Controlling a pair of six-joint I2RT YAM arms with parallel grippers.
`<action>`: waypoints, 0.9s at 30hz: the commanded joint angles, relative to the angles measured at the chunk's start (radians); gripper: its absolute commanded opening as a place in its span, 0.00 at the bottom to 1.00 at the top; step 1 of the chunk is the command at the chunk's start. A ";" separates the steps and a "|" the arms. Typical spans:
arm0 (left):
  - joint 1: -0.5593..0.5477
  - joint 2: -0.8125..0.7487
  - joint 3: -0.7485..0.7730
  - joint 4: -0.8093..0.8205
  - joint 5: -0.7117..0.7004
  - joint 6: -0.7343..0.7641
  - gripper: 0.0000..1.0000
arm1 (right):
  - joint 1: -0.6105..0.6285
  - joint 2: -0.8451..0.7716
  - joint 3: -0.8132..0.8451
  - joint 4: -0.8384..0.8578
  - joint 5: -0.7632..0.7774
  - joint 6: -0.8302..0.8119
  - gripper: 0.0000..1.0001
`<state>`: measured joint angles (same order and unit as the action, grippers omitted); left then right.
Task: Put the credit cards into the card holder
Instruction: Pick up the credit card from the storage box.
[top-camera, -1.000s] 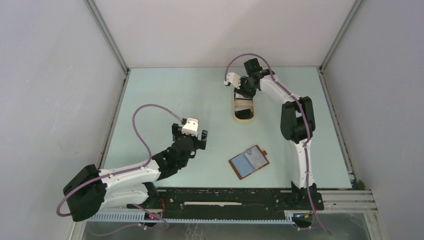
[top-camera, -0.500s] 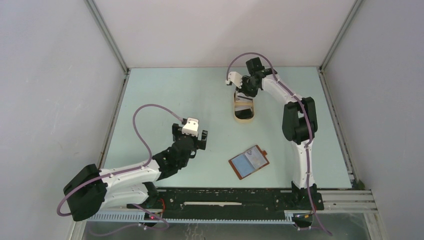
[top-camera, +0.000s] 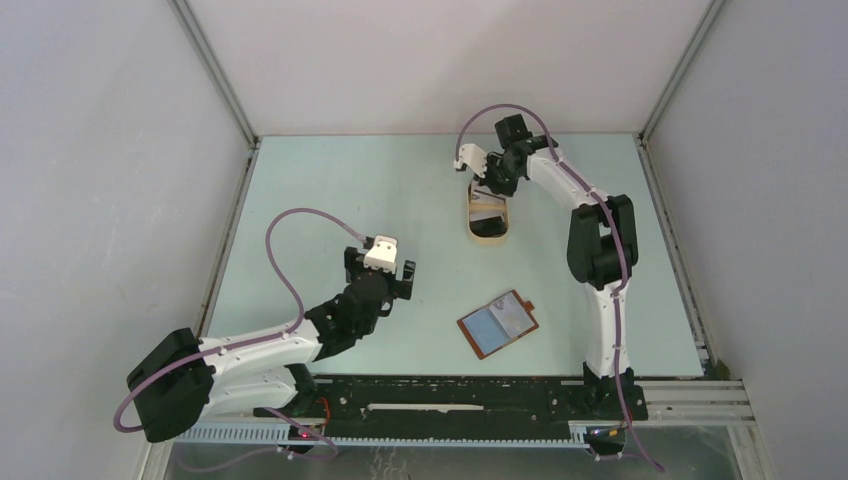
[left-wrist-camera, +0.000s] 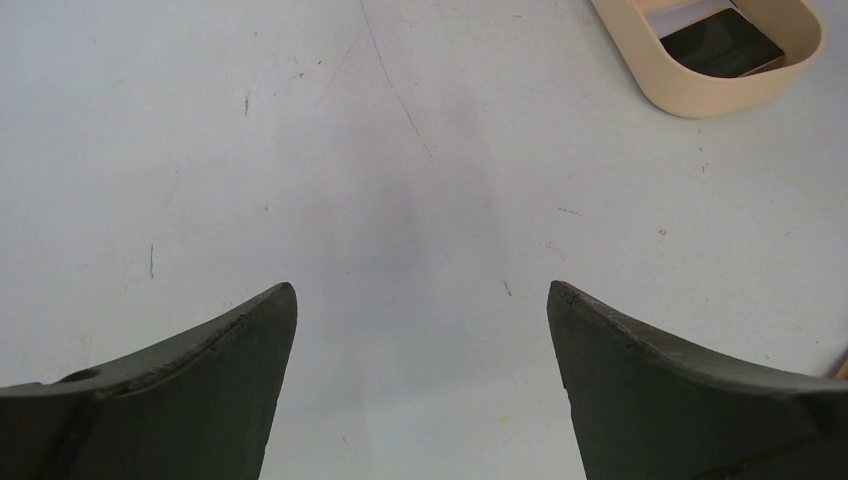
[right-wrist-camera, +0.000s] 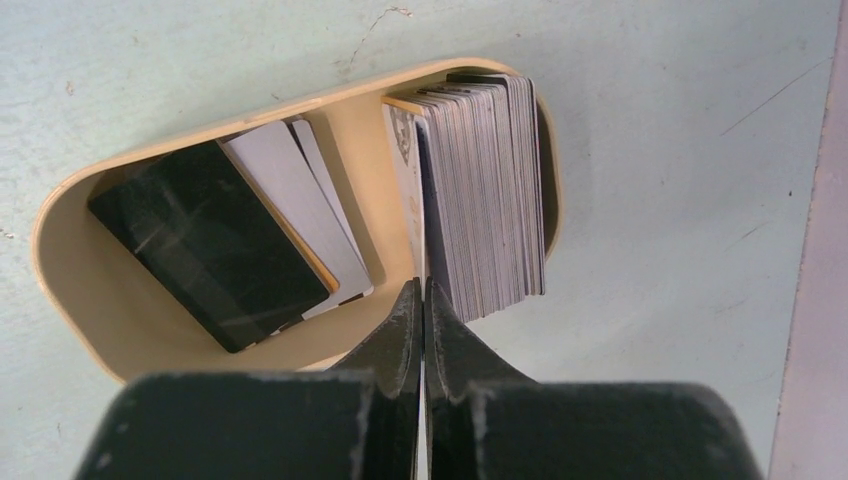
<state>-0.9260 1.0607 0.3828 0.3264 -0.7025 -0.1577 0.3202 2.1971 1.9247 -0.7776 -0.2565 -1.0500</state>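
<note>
The credit cards (right-wrist-camera: 490, 200) stand on edge as a thick stack in the right end of a tan oval tray (right-wrist-camera: 60, 270). A black card (right-wrist-camera: 205, 240) and grey cards (right-wrist-camera: 290, 190) lie flat in its left end. My right gripper (right-wrist-camera: 423, 285) is over the tray's far end (top-camera: 487, 190), shut on the thin white card at the stack's left side. The card holder (top-camera: 498, 323) lies open near the front, reddish-brown edged with a pale blue face showing. My left gripper (left-wrist-camera: 421, 290) hangs open over bare table, left of the holder (top-camera: 380, 268).
The tan tray (left-wrist-camera: 700, 95) sits at the upper right of the left wrist view, a black card (left-wrist-camera: 722, 42) inside it. Grey walls and metal rails border the pale table. A black rail (top-camera: 460, 395) runs along the near edge.
My right gripper has closed its jaws on the white card at the stack's edge and shifted slightly to the right. The left arm has not moved.
</note>
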 joint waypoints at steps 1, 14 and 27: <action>0.008 0.005 0.039 0.003 -0.006 -0.011 1.00 | -0.015 -0.085 -0.010 -0.008 -0.035 -0.007 0.00; 0.009 -0.028 0.020 0.007 -0.015 -0.021 1.00 | -0.033 -0.168 -0.073 -0.048 -0.123 0.039 0.00; 0.013 -0.280 -0.022 -0.035 0.225 -0.214 1.00 | -0.062 -0.534 -0.357 -0.107 -0.392 0.158 0.00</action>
<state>-0.9195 0.8593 0.3828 0.2855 -0.6079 -0.2562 0.2638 1.8133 1.6291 -0.8574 -0.5163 -0.9577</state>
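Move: The right hand already pinches a credit card in the storage box by its right edge; the open card holder lies about 30 cm back from it, 2 cm left and 6 cm lower. The storage box's middle is some 4 cm back and 3 cm left, the card stack 2 cm ahead and 3 cm left. From the empty left hand, the card holder is about 7 cm back, 23 cm right and 9 cm lower. Still pinching the credit card, the right hand draws back 10 cm and up, towards the card holder; left rises 5. ##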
